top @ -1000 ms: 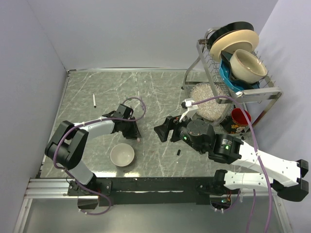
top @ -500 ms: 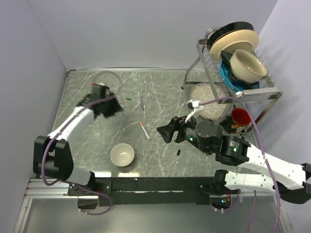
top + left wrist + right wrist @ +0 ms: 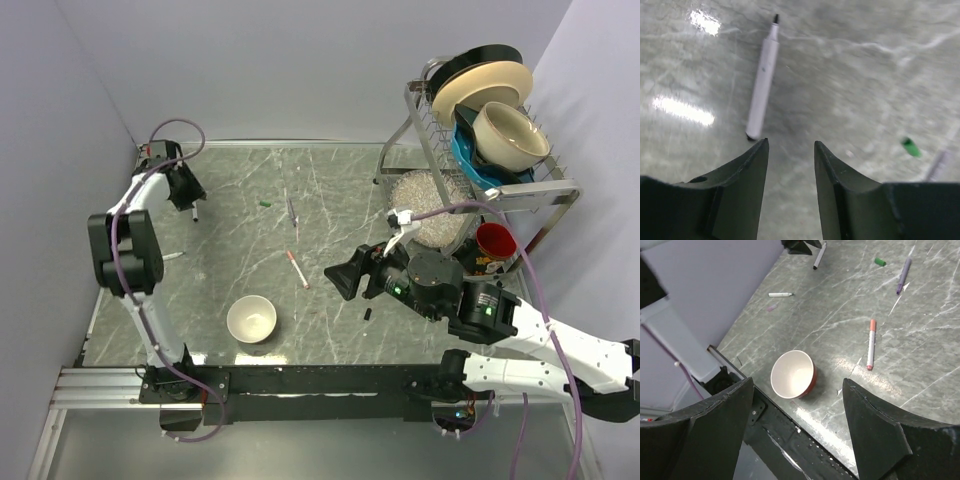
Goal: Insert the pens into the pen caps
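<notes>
My left gripper [image 3: 187,198] is at the far left back of the table, open and empty, its tips [image 3: 790,142] just short of a white pen with a black tip [image 3: 762,77]. A green cap [image 3: 265,204] lies to the right of it, beside a grey-purple pen [image 3: 291,212]. In the middle lies a pen with red ends [image 3: 297,269], and a short white pen [image 3: 172,257] is near the left wall. A black cap [image 3: 367,315] sits below my right gripper [image 3: 345,280], which hovers open and empty [image 3: 796,381] above the table.
A white bowl with a red outside [image 3: 251,319] stands near the front edge. A dish rack [image 3: 492,190] with plates and bowls fills the back right, with a clear tub [image 3: 428,210] and a red cup [image 3: 493,240] under it. Walls close the left and back.
My left arm has swung from the middle of the table to the back left corner and its jaws have opened. The red-ended pen now lies uncovered in the middle. The right arm shifted slightly.
</notes>
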Robot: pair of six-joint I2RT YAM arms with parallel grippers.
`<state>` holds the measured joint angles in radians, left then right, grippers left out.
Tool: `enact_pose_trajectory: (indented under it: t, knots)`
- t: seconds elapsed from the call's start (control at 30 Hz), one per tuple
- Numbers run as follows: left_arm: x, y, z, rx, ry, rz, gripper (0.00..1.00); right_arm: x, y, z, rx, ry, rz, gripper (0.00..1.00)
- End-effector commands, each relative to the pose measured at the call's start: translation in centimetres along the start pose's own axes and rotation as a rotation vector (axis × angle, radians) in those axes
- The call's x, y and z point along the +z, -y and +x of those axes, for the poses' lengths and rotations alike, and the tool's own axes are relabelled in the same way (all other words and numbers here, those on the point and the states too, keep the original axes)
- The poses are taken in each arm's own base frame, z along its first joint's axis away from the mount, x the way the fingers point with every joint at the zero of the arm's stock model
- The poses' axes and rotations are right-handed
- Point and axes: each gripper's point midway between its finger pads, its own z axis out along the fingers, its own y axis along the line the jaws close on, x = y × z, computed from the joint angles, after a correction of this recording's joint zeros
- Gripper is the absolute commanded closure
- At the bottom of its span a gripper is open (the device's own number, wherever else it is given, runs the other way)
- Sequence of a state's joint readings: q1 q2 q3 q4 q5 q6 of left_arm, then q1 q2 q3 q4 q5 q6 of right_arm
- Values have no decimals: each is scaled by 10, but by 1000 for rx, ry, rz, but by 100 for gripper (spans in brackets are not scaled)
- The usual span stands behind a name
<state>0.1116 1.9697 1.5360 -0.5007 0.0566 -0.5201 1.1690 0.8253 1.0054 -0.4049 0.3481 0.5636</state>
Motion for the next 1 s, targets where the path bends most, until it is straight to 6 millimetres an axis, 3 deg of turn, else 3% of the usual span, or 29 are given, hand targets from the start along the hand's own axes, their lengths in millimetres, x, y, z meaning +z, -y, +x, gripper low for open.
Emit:
enact_pose_trajectory:
  t: [0.0,0.27,0.4,0.63,0.8,0.97]
  knots:
    - [13,-13,-16,75,-4,-56,53,4,-6,-3,-20,8,-23,21]
    - [41,-37,-26,145,-20,-168,54,10,-8,-5,-42,9,-19,21]
    - [58,-39,-11,155,-68,-140,56,12,-9,-7,-54,13,-15,21]
    - [62,-36,-3,153,-98,-116,59,12,-10,-10,-54,18,-15,22]
    - [61,-40,13,171,-152,-131,81,10,-13,-11,-44,20,-31,22]
    - [53,-49,34,192,-189,-194,89,9,-18,-12,-34,17,-51,22]
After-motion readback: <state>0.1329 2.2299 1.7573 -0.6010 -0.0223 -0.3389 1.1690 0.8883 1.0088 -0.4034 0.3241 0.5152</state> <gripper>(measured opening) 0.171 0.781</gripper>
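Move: The uncapped black pen lies fore-and-aft on the table, its middle about 4 cm ahead of the left hand, 3 cm to its left and 7 cm below, tip pointing away from the base. On the table too, the green cap is some 19 cm to the pen's right and 1 cm farther out; the green-tipped pen lies roughly 15 cm back and 9 cm left of the hand. From the right hand the black pen is about 37 cm ahead, 40 cm left and 30 cm below. The left fingers pinch the black pen's barrel from both sides, behind its middle, closing only once the hand has arrived: it first sinks some 6 cm, also easing about 3 cm left and 2 cm forward, while the wrist tips roughly 10 degrees steeper and rolls slightly until the fingers straddle the pen. The empty right hand sinks about 2 cm, still open. ##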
